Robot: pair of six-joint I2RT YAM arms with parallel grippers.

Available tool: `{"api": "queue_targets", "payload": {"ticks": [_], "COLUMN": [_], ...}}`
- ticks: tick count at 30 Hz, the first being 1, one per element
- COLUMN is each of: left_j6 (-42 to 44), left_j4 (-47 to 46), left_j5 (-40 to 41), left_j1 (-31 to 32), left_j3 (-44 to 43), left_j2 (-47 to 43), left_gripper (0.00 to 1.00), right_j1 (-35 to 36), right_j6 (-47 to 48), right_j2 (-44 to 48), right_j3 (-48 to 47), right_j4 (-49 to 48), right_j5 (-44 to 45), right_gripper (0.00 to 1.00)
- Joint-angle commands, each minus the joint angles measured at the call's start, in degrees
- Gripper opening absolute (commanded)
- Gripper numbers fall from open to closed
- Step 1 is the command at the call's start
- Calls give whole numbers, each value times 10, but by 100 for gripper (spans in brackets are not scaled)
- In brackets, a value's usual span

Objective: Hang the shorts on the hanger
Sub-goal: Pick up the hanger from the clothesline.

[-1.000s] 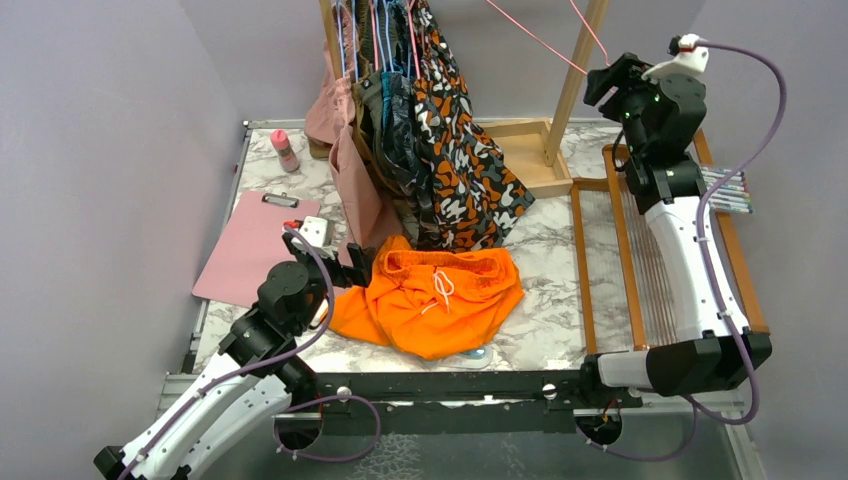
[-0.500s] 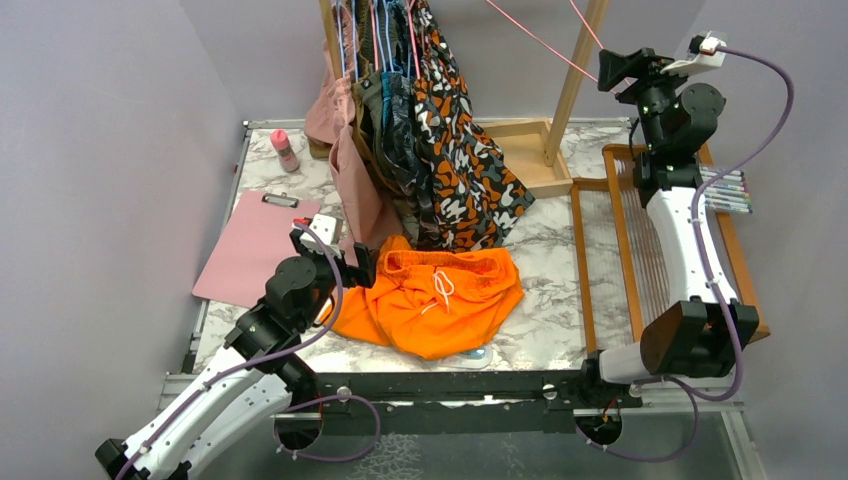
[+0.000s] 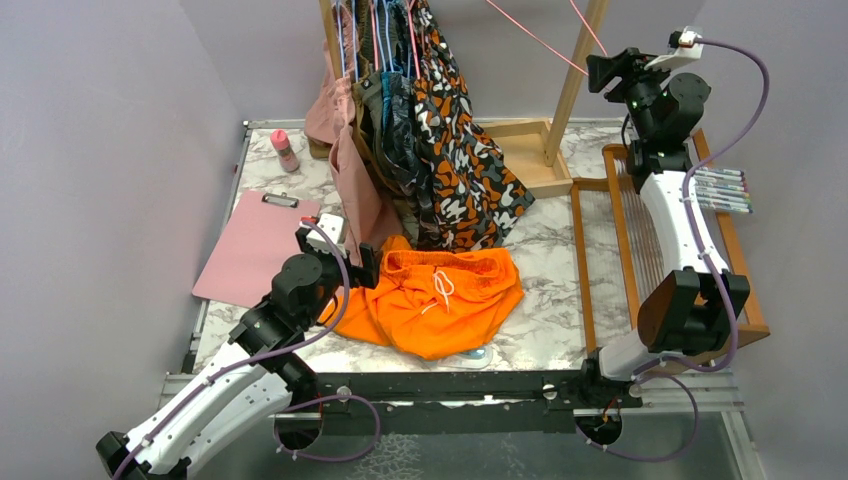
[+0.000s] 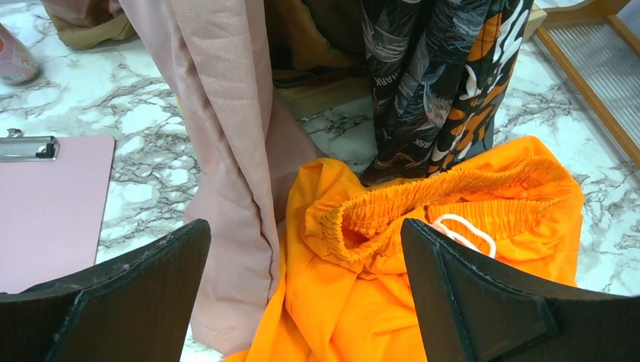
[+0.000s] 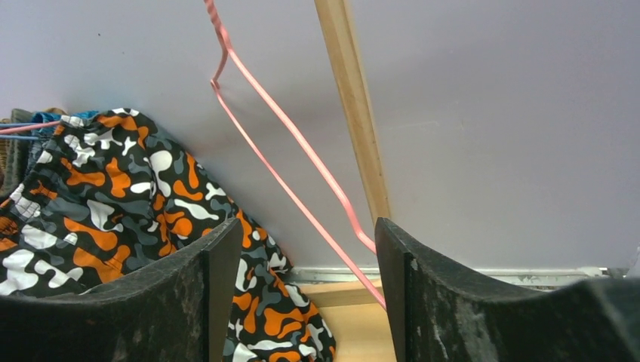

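Note:
The bright orange shorts point(image 3: 435, 300) lie crumpled on the marble table, waistband and white drawstring up; they also show in the left wrist view point(image 4: 423, 249). My left gripper point(image 3: 362, 266) is open and empty, just at the shorts' left edge, its jaws wide either side of the waistband corner. The thin pink hanger point(image 3: 540, 38) hangs high at the back; in the right wrist view its wire point(image 5: 302, 166) runs down between my jaws. My right gripper point(image 3: 600, 75) is raised high, open, beside the hanger's lower corner.
A wooden rack post point(image 3: 575, 80) stands by the hanger. Several garments hang at the back, a blotch-patterned one point(image 3: 460, 160) and a dusty pink one point(image 3: 350, 180). A pink clipboard point(image 3: 250, 245) lies left, a wooden frame point(image 3: 620, 240) right, a pink bottle point(image 3: 285, 150) far left.
My right arm has swung its gripper back toward the pink hanger. My left gripper has crept a little right, toward the shorts' waistband. The shorts have not moved.

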State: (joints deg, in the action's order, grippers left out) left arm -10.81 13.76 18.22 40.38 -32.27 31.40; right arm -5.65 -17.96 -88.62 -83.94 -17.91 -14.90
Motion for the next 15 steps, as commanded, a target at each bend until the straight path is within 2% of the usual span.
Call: {"api": "queue_targets", "payload": {"ticks": [1, 15], "left_j6": [8, 7], "left_j4": [-13, -15], "left_j5": [-11, -11], "left_j1": [5, 15], "left_j3": [-3, -1], "left_j2": [-4, -7], "left_gripper": [98, 98], "right_j1": [-3, -2], "right_j6": [8, -41], "right_j2": [11, 72], "right_j3": [12, 89], "right_j4": [-3, -41], "right_j5": [-27, -124], "right_gripper": [65, 41]}}
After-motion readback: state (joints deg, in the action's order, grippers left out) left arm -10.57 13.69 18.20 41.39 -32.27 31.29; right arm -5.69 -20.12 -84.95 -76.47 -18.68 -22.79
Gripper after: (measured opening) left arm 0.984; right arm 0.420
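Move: The near end of the empty pink hanger is just off the right hand's right finger, about 4 cm to the right, 1 cm ahead and 2 cm lower. The wooden post rises some 18 cm ahead at 0 cm sideways; the camo pants hang roughly 20 cm to the left, 8 cm ahead and 13 cm lower. From the left hand, that hanger end lies about 29 cm ahead, 49 cm to the right and 19 cm higher. No contact with the pink hanger can be made out as the right hand sinks about 3 cm and shifts a similar way left, then also draws back some 2 cm, bringing the fingers to the left of the hanger's near end. The wrist swings some 10 degrees counter-clockwise and tips slightly down, while the wide-open fingers close to under half open with nothing between them. ##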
